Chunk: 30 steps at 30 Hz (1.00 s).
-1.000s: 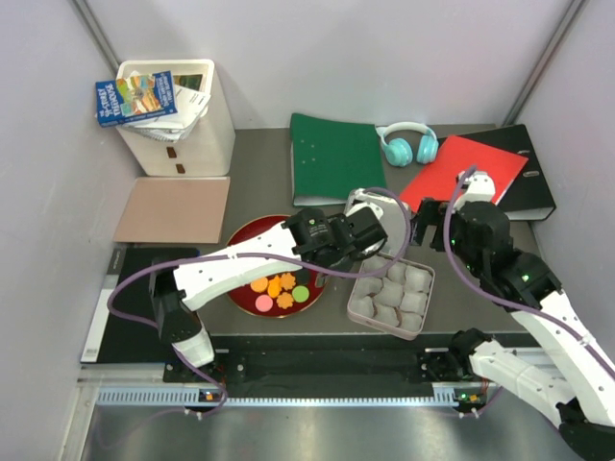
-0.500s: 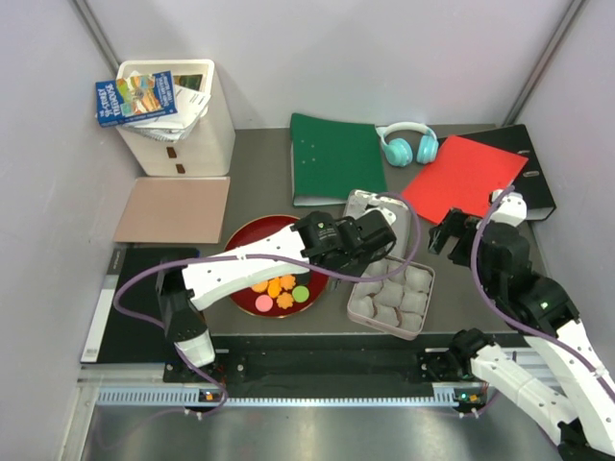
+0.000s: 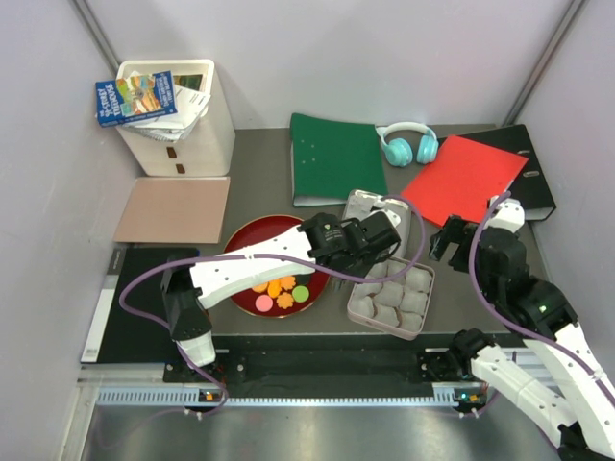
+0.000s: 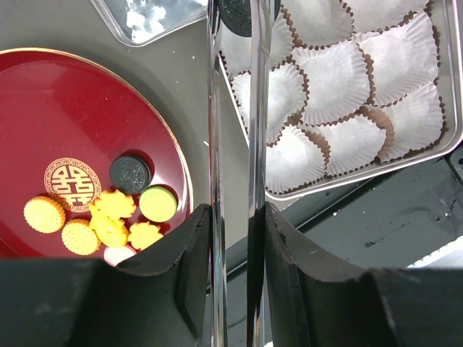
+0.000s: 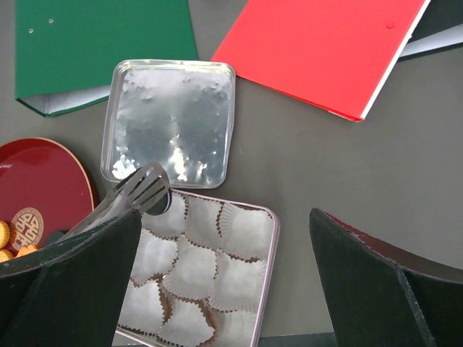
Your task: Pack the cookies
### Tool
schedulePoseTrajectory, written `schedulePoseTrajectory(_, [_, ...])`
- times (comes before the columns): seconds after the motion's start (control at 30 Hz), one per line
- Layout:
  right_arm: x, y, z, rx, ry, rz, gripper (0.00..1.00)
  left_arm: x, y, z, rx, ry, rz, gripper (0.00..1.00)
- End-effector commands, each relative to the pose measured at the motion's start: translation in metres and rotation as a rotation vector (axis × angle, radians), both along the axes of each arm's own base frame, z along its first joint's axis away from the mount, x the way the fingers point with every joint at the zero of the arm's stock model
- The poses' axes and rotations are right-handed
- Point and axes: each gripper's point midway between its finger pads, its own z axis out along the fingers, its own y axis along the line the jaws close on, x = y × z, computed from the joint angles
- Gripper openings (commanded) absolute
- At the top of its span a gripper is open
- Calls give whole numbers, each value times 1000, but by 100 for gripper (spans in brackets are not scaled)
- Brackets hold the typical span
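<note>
My left gripper is shut on metal tongs. The tongs pinch a black sandwich cookie over the far left paper cup of the pink tray. Every cup I can see is empty. The red plate holds orange rounds, orange flowers, a green cookie, a black one and a pink one. My right gripper is open and empty, above the table to the right of the tray.
The tray's metal lid lies just behind the tray. A green folder, teal headphones, a red folder and a black binder lie at the back. A white bin stands far left.
My left gripper has carried the tongs with the black cookie a little right, over the tray's far left cup. My right gripper has drawn back to the right, away from the tray.
</note>
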Motion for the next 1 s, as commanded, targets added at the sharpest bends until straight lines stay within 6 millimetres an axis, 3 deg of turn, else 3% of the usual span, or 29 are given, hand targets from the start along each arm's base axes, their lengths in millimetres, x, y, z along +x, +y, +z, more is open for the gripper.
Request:
schedulePoseTrajectory(0.0, [3, -3, 5, -3, -24, -17, 99, -1, -2, 12, -45, -17, -10, 28])
schedulePoseTrajectory(0.1, [4, -2, 5, -4, -22, -14, 99, -3, 2, 12, -37, -15, -4, 29])
schedulePoseTrajectory(0.33, [7, 2, 3, 3, -15, -2, 99, -1, 7, 11, -31, -24, 13, 46])
schedulePoseTrajectory(0.5, [8, 5, 5, 11, -18, 6, 99, 3, 10, 20, -40, -56, 31, 57])
schedulePoseTrajectory(0.63, [9, 7, 5, 14, -19, 13, 99, 8, 13, 33, -49, -91, 52, 59])
schedulePoseTrajectory(0.77, [10, 9, 7, 16, -26, 21, 99, 17, 28, 52, -50, -153, 127, 59])
schedulePoseTrajectory(0.9, [11, 12, 7, 25, -31, 37, 99, 25, 63, 74, -51, -247, 247, 60])
schedulePoseTrajectory(0.97, [12, 15, 7, 34, -36, 46, 99, 26, 78, 74, -35, -270, 289, 59])
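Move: The left hand already holds the tongs, a black cookie gripped in their tips; the tray's far-left paper cup, just under the cookie, lies about 6 cm ahead of the hand, 7 cm right and 13 cm below. The silver lid is roughly 15 cm ahead and 6 cm right, the red plate's middle 16 cm left and 4 cm ahead. The cup lies some 9 cm left of the empty right hand, 3 cm ahead and 18 cm lower. Down by barely 1 cm at first, the left hand lowers the tong tips to the far-left cup, then eases its fingers open by about a quarter of their range so the tongs spread and let go of the black cookie. Still holding the tongs, it climbs away leftward towards the red plate and slightly forward, about 5 cm in all, the wrist turning a little counter-clockwise. ##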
